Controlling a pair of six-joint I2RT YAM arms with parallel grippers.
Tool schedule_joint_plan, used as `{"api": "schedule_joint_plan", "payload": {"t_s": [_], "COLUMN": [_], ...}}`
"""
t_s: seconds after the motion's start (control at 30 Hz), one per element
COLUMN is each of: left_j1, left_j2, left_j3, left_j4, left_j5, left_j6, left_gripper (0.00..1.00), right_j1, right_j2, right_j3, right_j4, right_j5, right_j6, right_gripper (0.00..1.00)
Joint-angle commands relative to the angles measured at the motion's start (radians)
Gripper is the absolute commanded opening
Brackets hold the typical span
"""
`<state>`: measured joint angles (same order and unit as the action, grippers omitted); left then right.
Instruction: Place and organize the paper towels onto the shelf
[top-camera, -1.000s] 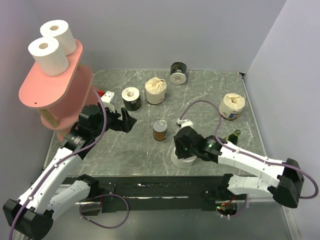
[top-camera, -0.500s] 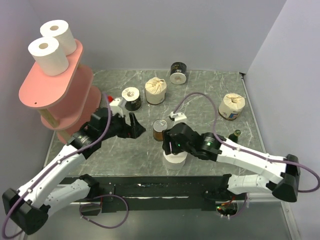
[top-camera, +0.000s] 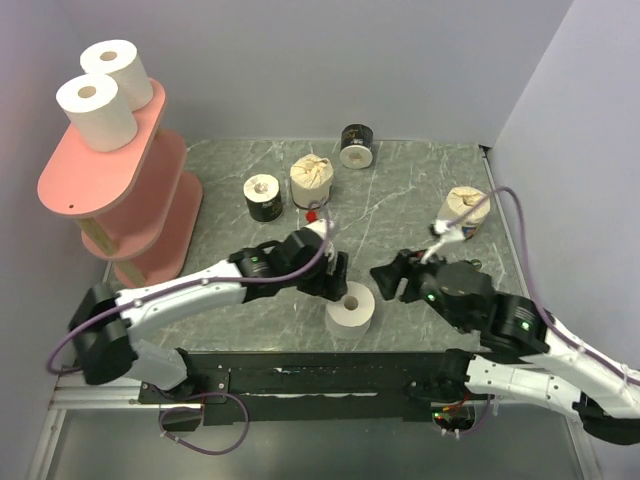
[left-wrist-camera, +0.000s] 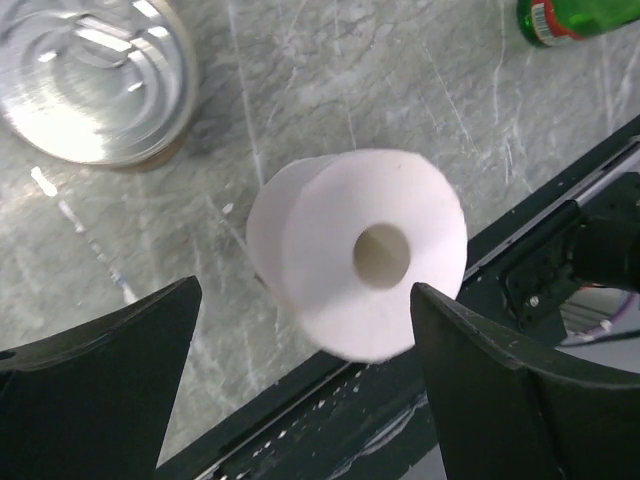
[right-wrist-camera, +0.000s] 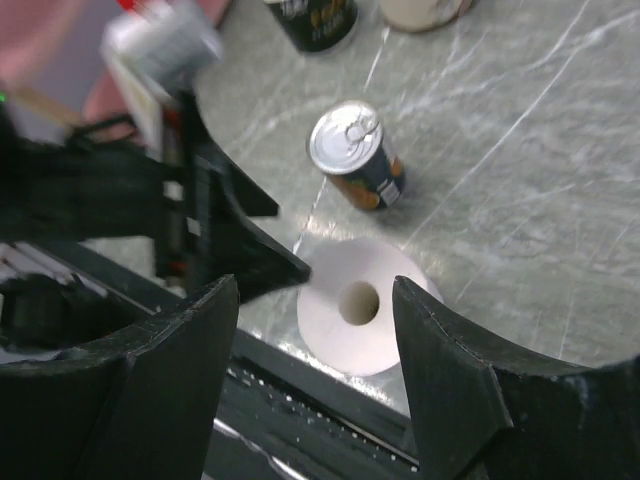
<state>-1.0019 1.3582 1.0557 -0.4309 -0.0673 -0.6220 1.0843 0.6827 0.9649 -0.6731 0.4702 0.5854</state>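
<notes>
A plain white paper towel roll (top-camera: 351, 310) stands on end near the table's front edge, free of both grippers. My left gripper (top-camera: 332, 276) hovers open just above and left of it; in the left wrist view the roll (left-wrist-camera: 360, 252) shows between the spread fingers (left-wrist-camera: 120, 360). My right gripper (top-camera: 390, 277) is open, off to the roll's right; its wrist view looks down on the roll (right-wrist-camera: 352, 312). Two white rolls (top-camera: 98, 110) sit on top of the pink shelf (top-camera: 120, 190). Black-wrapped rolls (top-camera: 263, 197) (top-camera: 356, 146) and cream-wrapped rolls (top-camera: 311, 181) (top-camera: 464, 211) rest on the table.
A small tin can (right-wrist-camera: 358, 156) stands just behind the white roll, under my left arm in the top view. A green bottle (left-wrist-camera: 575, 16) lies to the right. The black front rail (top-camera: 330, 365) runs right below the roll.
My right gripper has opened, let go of the white roll and pulled back to the right. My left arm has swung from beside the shelf across to the roll.
</notes>
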Motion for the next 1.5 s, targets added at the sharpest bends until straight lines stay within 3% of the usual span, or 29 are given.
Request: {"api": "schedule_joint_plan", "payload": {"t_s": [0.0,0.27,0.73,0.83,0.9,0.93,1.23,1.47], "left_j1": [-0.062,-0.081,-0.095,-0.096,-0.096,-0.096,-0.098,-0.093], "left_j2": [0.103,0.217,0.260,0.271,0.271,0.268,0.201,0.030], "left_j3": [0.118,0.165,0.136,0.135,0.136,0.136,0.142,0.156], "left_j4": [0.001,-0.041,-0.037,-0.040,-0.048,-0.051,-0.140,-0.293], "left_j5": [-0.095,-0.123,-0.095,-0.097,-0.103,-0.103,-0.120,-0.234], "left_j6": [0.002,0.005,0.008,0.007,0.004,0.002,-0.019,-0.047], "left_gripper": [0.92,0.88,0.79,0.76,0.67,0.60,0.43,0.41], "right_j1": [0.008,0.009,0.008,0.008,0.008,0.009,0.008,0.009], "right_j2": [-0.129,-0.193,-0.184,-0.180,-0.180,-0.178,-0.198,-0.209], "right_j3": [-0.046,-0.049,-0.049,-0.054,-0.054,-0.055,-0.060,-0.066], "right_j4": [0.015,-0.036,-0.031,-0.028,-0.029,-0.029,-0.034,-0.037], "right_j5": [0.119,0.171,0.188,0.186,0.186,0.186,0.197,0.193], "right_j6": [0.002,0.013,0.007,0.007,0.008,0.008,0.008,0.013], "right_gripper": [0.70,0.70,0.70,0.71,0.71,0.71,0.71,0.71]}}
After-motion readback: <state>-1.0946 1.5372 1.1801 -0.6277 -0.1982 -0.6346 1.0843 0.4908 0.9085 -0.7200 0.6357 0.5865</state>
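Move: The paper towel roll to take stands with its middle about 6 cm to the left gripper's right, 3 cm nearer the base and 9 cm below. The can is some 9 cm ahead of that gripper, barely 1 cm to its left and 9 cm down; the green bottle is about 31 cm to its right, 3 cm farther out and 10 cm lower. From the right gripper the roll lies roughly 7 cm left, 2 cm back and 20 cm below. Bring the left gripper down about 6 cm and some 3 cm right, open fingers straddling the roll's near-left wall, one in the core, one outside; close to pinch that wall, then draw the roll about 3 cm left, slightly up and back. Meanwhile back the empty right gripper off about 5 cm to the right, away from the roll, still open. ##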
